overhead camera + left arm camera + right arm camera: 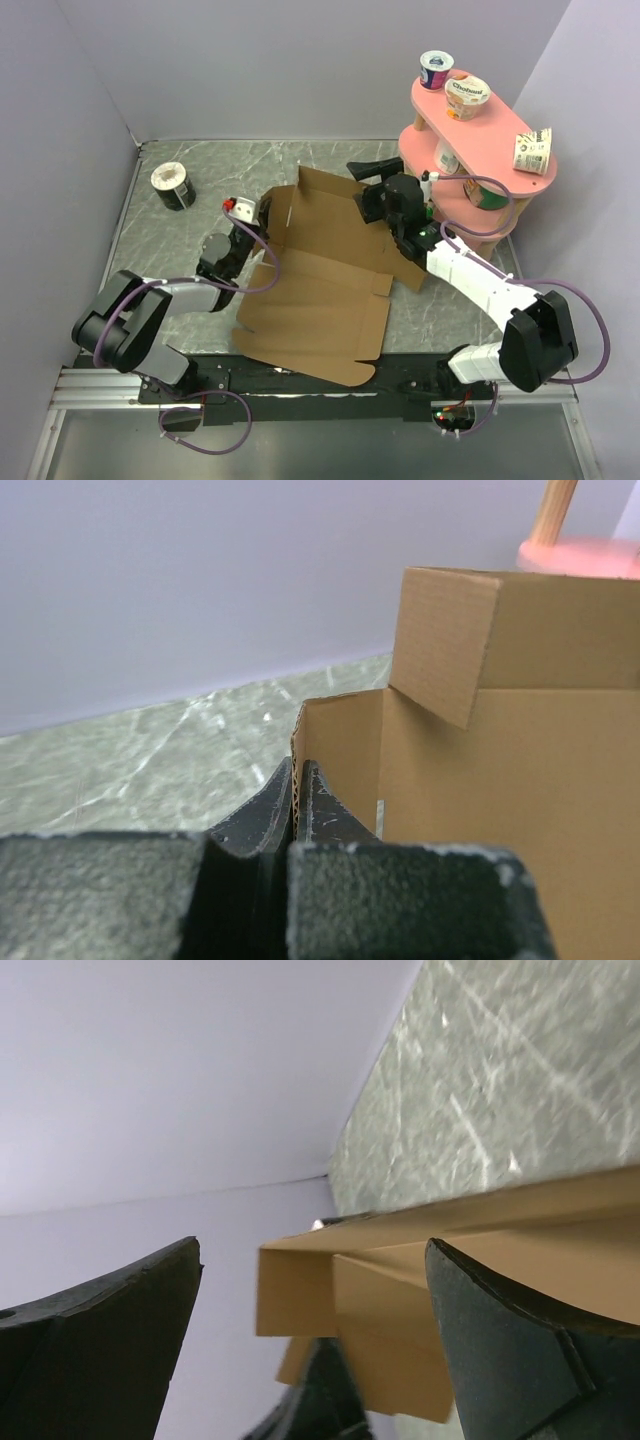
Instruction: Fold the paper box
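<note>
The paper box [320, 295] is a brown corrugated sheet lying partly folded in the middle of the table, with its left and back walls raised. My left gripper [258, 218] is shut on the upright left wall. In the left wrist view the cardboard edge [296, 742] is pinched between the two black fingers [330, 815] of the left gripper [297, 785]. My right gripper [368, 187] hovers at the box's back right corner, open. In the right wrist view the right gripper [312, 1245] has its fingers spread wide around a folded cardboard flap [400, 1310], not touching it.
A pink two-tier shelf [500, 135] with several yogurt cups stands at the back right, close to the right arm. A dark round tub [173, 185] sits at the back left. Lilac walls enclose the marbled table [220, 165] on three sides.
</note>
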You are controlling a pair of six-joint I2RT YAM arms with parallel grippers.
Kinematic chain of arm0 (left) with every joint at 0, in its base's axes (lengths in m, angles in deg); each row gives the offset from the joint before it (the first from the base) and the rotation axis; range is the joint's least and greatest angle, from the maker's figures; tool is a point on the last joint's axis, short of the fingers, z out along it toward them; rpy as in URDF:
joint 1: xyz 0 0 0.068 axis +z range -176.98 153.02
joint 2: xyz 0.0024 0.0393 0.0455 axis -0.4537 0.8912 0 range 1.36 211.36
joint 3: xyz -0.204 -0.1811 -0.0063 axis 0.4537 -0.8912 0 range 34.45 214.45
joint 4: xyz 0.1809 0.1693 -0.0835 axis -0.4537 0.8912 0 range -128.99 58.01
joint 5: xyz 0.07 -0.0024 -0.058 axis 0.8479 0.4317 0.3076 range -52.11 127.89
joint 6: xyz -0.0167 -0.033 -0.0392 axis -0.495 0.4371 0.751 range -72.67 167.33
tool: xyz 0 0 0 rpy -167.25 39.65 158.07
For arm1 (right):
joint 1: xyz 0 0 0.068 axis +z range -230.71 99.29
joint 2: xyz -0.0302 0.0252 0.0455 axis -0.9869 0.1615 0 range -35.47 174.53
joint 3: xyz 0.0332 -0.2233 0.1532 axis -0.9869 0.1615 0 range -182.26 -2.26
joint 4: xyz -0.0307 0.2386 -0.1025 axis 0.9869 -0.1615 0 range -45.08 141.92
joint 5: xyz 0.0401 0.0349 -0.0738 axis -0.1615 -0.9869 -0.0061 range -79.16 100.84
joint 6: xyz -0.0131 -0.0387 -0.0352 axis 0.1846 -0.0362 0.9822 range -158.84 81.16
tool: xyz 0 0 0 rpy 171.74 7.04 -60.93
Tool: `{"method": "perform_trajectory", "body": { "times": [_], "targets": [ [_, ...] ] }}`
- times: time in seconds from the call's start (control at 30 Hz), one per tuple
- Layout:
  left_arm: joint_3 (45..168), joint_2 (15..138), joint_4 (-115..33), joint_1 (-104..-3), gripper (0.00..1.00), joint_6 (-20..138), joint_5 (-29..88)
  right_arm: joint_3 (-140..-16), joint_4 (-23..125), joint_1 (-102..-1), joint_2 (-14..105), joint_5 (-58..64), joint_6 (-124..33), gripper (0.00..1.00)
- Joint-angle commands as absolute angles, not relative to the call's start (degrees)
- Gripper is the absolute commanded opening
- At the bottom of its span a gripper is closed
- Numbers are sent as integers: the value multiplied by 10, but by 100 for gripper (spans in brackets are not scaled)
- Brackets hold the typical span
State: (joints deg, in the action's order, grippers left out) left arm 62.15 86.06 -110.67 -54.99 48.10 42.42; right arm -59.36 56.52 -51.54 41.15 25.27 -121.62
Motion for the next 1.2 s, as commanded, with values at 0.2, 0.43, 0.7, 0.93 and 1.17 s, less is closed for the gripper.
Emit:
{"method": "perform_trajectory", "body": {
  "times": [0.2,0.43,0.7,0.93,1.17],
  "targets": [
    [582,823,-1281,-606,1,367,541,-614,484,-508,438,249,-1379,97],
    [567,816,-1308,-644,1,301,570,-619,433,-509,456,244,-1411,96],
    [562,805,-1311,-666,1,270,581,-620,418,-512,469,225,-1420,89],
    [560,806,-1316,-668,3,280,588,-604,429,-506,451,218,-1408,71],
    [555,808,-1322,-669,4,280,594,-574,432,-502,425,215,-1409,56]
  ]
}}
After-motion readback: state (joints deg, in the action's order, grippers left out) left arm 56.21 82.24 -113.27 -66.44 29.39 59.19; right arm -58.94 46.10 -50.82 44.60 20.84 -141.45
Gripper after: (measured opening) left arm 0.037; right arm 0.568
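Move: The right hand, open, is above the paper box's top flap: the stretch of its edge to be gripped lies about 5 cm below and 2 cm left, neither ahead nor back. The corner tab is some 12 cm left of this hand, 1 cm ahead and 3 cm below. The left hand already pinches the side flap at its fingertips; that stretch of top flap is about 17 cm to its right and 3 cm ahead. Right hand sinks 6 cm over the top flap, half-closing; left draws the pinched side flap 4 cm back. ##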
